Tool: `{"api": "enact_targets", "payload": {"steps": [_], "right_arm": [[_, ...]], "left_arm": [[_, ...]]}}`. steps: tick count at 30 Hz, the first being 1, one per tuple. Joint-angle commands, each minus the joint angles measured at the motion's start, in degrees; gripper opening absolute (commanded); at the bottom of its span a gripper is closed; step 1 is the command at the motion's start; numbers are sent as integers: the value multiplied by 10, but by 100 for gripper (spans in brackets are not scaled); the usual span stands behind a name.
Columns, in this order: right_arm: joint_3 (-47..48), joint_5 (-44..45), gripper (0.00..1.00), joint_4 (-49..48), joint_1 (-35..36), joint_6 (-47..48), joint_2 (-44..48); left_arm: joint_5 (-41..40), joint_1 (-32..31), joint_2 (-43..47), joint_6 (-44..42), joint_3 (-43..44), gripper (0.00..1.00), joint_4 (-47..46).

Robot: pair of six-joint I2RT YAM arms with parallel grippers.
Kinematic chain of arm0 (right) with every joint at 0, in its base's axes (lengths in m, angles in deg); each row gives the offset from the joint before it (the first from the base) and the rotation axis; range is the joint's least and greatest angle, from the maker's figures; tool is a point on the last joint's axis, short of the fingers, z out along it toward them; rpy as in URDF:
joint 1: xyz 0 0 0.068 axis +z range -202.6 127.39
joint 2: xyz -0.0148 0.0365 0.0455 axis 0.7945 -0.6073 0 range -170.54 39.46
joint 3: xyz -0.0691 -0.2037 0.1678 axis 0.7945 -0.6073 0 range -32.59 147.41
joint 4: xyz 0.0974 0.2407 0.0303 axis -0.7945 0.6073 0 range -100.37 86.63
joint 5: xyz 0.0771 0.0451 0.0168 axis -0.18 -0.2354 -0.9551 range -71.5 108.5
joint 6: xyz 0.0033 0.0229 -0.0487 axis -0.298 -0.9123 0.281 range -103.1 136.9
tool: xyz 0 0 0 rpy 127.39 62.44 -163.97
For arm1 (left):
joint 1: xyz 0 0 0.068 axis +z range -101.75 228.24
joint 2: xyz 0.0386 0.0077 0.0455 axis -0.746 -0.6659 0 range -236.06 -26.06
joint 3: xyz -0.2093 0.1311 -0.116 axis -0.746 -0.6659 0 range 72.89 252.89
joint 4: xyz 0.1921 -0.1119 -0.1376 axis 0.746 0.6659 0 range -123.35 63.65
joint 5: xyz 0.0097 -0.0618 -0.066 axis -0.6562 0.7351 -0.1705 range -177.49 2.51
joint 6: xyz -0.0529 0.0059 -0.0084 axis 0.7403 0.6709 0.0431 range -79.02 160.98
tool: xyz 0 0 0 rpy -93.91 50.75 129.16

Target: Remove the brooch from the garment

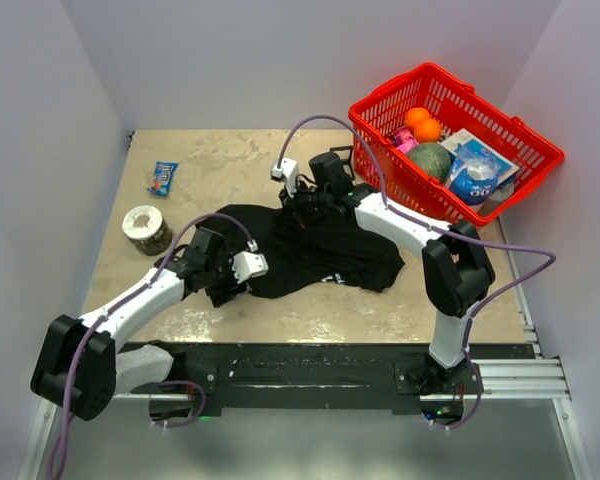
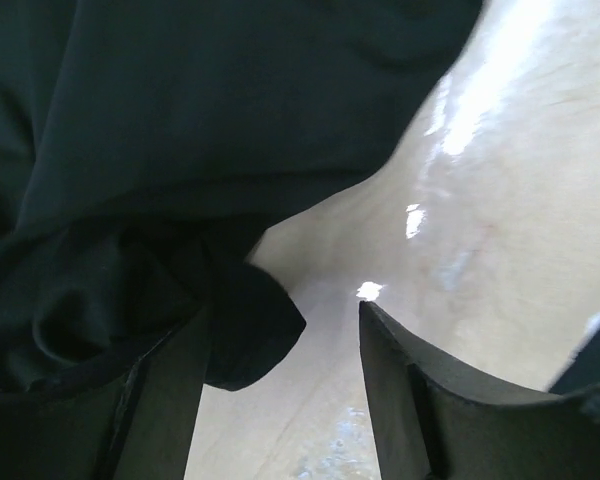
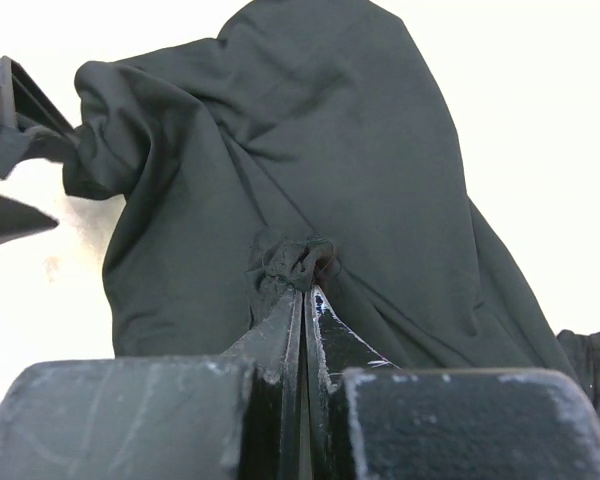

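The garment, a black T-shirt with a bit of white print, lies crumpled mid-table. My right gripper is at its far edge. In the right wrist view that gripper is shut on a bunched pinch of the garment, with cloth pulled taut from the fingertips. My left gripper is at the shirt's near-left edge. Its jaws stand open over bare table, and a fold of the garment rests against the left finger. The brooch is hidden in every view.
A red basket at the back right holds oranges, a green melon and packets. A roll of tape and a blue snack packet lie at the left. White walls close in the table on three sides.
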Motion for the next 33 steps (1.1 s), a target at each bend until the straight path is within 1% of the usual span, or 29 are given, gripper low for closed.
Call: {"api": "enact_targets", "payload": {"steps": [1,5,7,8,9,10,11,13,15,16,18,19,21,22,24,25,26,27,29,30,31,32,33], "right_arm": [[13,8,0,-30,-6,-6,26],[11,12,0,-30,-8,-4,26],[13,12,0,-28,-9,-3,25],[14,12,0,-26,-9,-2,26],[15,13,0,-26,-9,-2,26],[15,13,0,-25,-11,-2,26],[17,13,0,-24,-11,-1,27],[19,14,0,-23,-15,-1,27],[23,13,0,-22,-18,-3,30],[26,10,0,-15,-22,-4,30],[43,2,0,-4,-30,-4,36],[50,-2,0,6,-37,-1,41],[78,-10,0,25,-45,6,52],[100,-13,0,45,-52,13,55],[123,-14,0,61,-63,20,69],[146,-10,0,69,-73,27,74],[158,2,0,72,-79,31,78],[169,8,0,70,-93,33,81],[210,30,0,60,-109,32,89],[227,40,0,56,-132,27,85],[273,41,0,55,-147,7,76],[300,42,0,55,-162,-9,69],[326,46,0,55,-191,-25,63]], "left_arm": [[-108,-12,-1,22,-20,64,-73],[-123,-26,-31,43,-31,63,-98],[-128,-27,-44,50,-30,52,-112],[-131,-27,-53,51,-29,44,-113],[-133,-27,-56,51,-26,25,-115],[-138,-27,-56,49,-24,14,-113],[-138,-27,-54,42,-12,0,-104],[-134,-25,-32,38,7,0,-71],[-127,-20,2,42,45,0,-36],[-95,1,62,51,56,0,-34],[-80,19,129,45,65,0,-45],[-94,23,175,24,70,0,-44],[-115,35,194,0,78,0,-28],[-123,63,197,-17,95,0,-26],[-122,95,193,-38,113,0,-38],[-139,112,186,-57,128,0,-53],[-157,119,180,-66,138,0,-77],[-171,129,172,-73,150,0,-130],[-191,174,132,-82,208,0,-178],[-194,195,112,-77,238,0,-205],[-203,231,65,-59,310,0,-210],[-205,254,39,-47,350,0,-205],[-201,294,-4,-35,391,0,-201]]}}
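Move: The garment's loose near-left edge lies just 2 cm ahead of my left fingers, 2 cm to their left and 3 cm below; the paper roll stands about 14 cm ahead and 17 cm left, the white lettering roughly 4 cm ahead and 23 cm right. From my right hand, already gripping a bunch of cloth, that edge is some 14 cm back, 16 cm left and 13 cm down; the black stand is about 13 cm ahead, 11 cm right. I ease my open left hand down a couple of centimetres and shut its fingers on the garment's loose edge, then whip it up about 26 cm, forward and to the left, fingers tipping up and outward by some 40 degrees. My right hand, keeping its pinch, barely drifts at first, then lifts some 18 cm, forward and rightward towards the black stand. ##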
